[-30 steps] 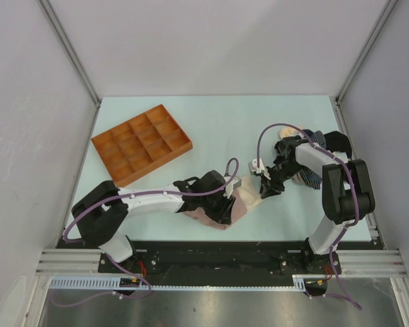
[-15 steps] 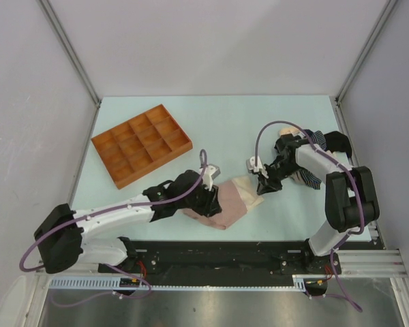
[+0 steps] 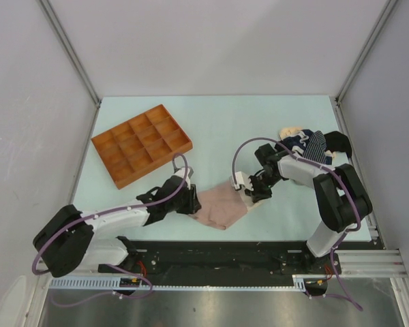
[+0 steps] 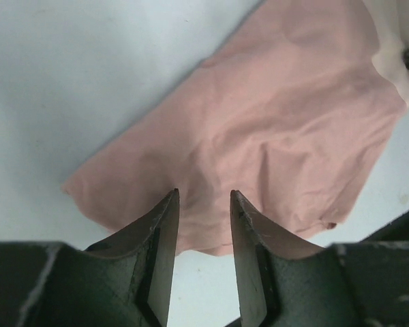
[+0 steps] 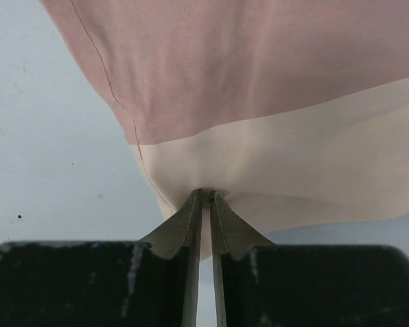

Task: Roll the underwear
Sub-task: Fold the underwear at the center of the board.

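A pale pink-beige underwear (image 3: 221, 210) lies spread flat on the table near the front edge. My left gripper (image 3: 193, 201) sits low at its left edge, open, with the fingertips over the cloth's hem and nothing pinched between them (image 4: 204, 197). My right gripper (image 3: 247, 195) is at the cloth's right corner, shut on the cream band of the pink underwear (image 5: 259, 68); the band bunches into the closed jaws (image 5: 205, 194). More underwear, navy striped (image 3: 307, 144), black (image 3: 337, 142) and cream (image 3: 286, 132), lies heaped at the back right.
An orange compartmented tray (image 3: 142, 143) stands at the back left with nothing in its cells. Grey walls enclose the table on three sides. The right arm's cable loops above the cloth's right end.
The left gripper has slid left off the pink cloth to its left edge. The right gripper has come down and left to the cloth's right corner and closed on it. The cloth lies about as before.
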`<move>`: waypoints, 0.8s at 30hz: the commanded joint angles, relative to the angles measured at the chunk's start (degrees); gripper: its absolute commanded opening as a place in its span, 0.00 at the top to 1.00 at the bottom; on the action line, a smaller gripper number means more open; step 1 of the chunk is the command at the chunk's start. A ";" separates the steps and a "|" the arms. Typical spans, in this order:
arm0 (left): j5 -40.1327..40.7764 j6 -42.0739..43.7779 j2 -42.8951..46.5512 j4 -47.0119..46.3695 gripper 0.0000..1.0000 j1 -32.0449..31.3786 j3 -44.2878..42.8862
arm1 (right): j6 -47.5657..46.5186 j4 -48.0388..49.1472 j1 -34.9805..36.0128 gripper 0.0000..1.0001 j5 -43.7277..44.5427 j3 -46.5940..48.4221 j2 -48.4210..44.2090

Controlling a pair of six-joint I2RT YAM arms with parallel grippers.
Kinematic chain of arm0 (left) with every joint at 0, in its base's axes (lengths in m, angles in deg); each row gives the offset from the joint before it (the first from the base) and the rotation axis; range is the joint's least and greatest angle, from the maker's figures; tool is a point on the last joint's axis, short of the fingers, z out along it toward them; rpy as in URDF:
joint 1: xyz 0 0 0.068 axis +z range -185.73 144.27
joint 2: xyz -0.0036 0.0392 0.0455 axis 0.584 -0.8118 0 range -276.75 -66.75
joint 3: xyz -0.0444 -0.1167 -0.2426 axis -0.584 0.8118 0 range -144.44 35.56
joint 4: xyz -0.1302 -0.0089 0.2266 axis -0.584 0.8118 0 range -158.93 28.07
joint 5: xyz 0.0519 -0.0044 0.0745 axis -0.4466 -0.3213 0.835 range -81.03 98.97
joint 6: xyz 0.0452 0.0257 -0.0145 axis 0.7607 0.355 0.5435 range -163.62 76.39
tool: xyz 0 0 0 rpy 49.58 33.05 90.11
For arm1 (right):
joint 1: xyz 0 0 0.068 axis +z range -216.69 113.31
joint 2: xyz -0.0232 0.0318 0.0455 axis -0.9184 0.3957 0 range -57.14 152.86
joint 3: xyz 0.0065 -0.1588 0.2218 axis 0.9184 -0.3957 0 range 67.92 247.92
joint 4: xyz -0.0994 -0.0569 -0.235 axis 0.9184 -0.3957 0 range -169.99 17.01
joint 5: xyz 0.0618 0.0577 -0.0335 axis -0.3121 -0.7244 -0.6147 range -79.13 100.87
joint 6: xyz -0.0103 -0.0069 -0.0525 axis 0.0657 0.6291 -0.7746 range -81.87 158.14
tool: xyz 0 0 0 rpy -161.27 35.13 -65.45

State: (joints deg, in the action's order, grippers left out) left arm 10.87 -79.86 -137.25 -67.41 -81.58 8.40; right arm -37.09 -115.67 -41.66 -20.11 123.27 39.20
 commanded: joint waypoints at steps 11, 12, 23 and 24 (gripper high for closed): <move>2.07 0.73 13.62 -4.33 0.35 1.28 3.69 | 2.27 -0.74 -0.87 0.78 -2.58 -0.08 -7.03; 2.24 2.74 15.03 -4.07 0.32 1.28 3.43 | 2.36 -1.26 -1.48 0.75 -4.16 0.45 -8.52; -6.81 23.11 17.24 -22.49 0.15 -9.69 7.03 | -27.30 -18.40 -7.46 0.31 -15.07 1.16 -10.21; -7.42 25.50 16.45 -24.00 0.13 -10.83 8.16 | -29.09 -18.84 -7.72 0.29 -14.90 1.16 -9.94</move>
State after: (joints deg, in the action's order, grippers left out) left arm 7.22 -67.87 -118.91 -80.92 -86.41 14.35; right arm -49.04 -125.85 -47.80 -30.58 123.25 28.60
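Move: The underwear lies flat and folded, its middle about 11 cm right and 2 cm ahead of the left gripper, some 3 cm below, with its left end under that gripper. The wooden box sits 19 cm left and 23 cm ahead of the left gripper. From the right gripper, down on the waistband's near end, the underwear's middle is about 12 cm left and 2 cm back; the clothes pile stands 17 cm right and 18 cm ahead. Ease the left gripper down a centimetre onto the underwear's left end, nudging it slightly left, then lift it about 10 cm, tip its fingers up some 30 degrees, open it wide and start swinging it back to the right over the cloth. Keep the right fingertips resting on the waistband at first, then raise them straight up nearly 6 cm, easing slightly back at the end as they open. ##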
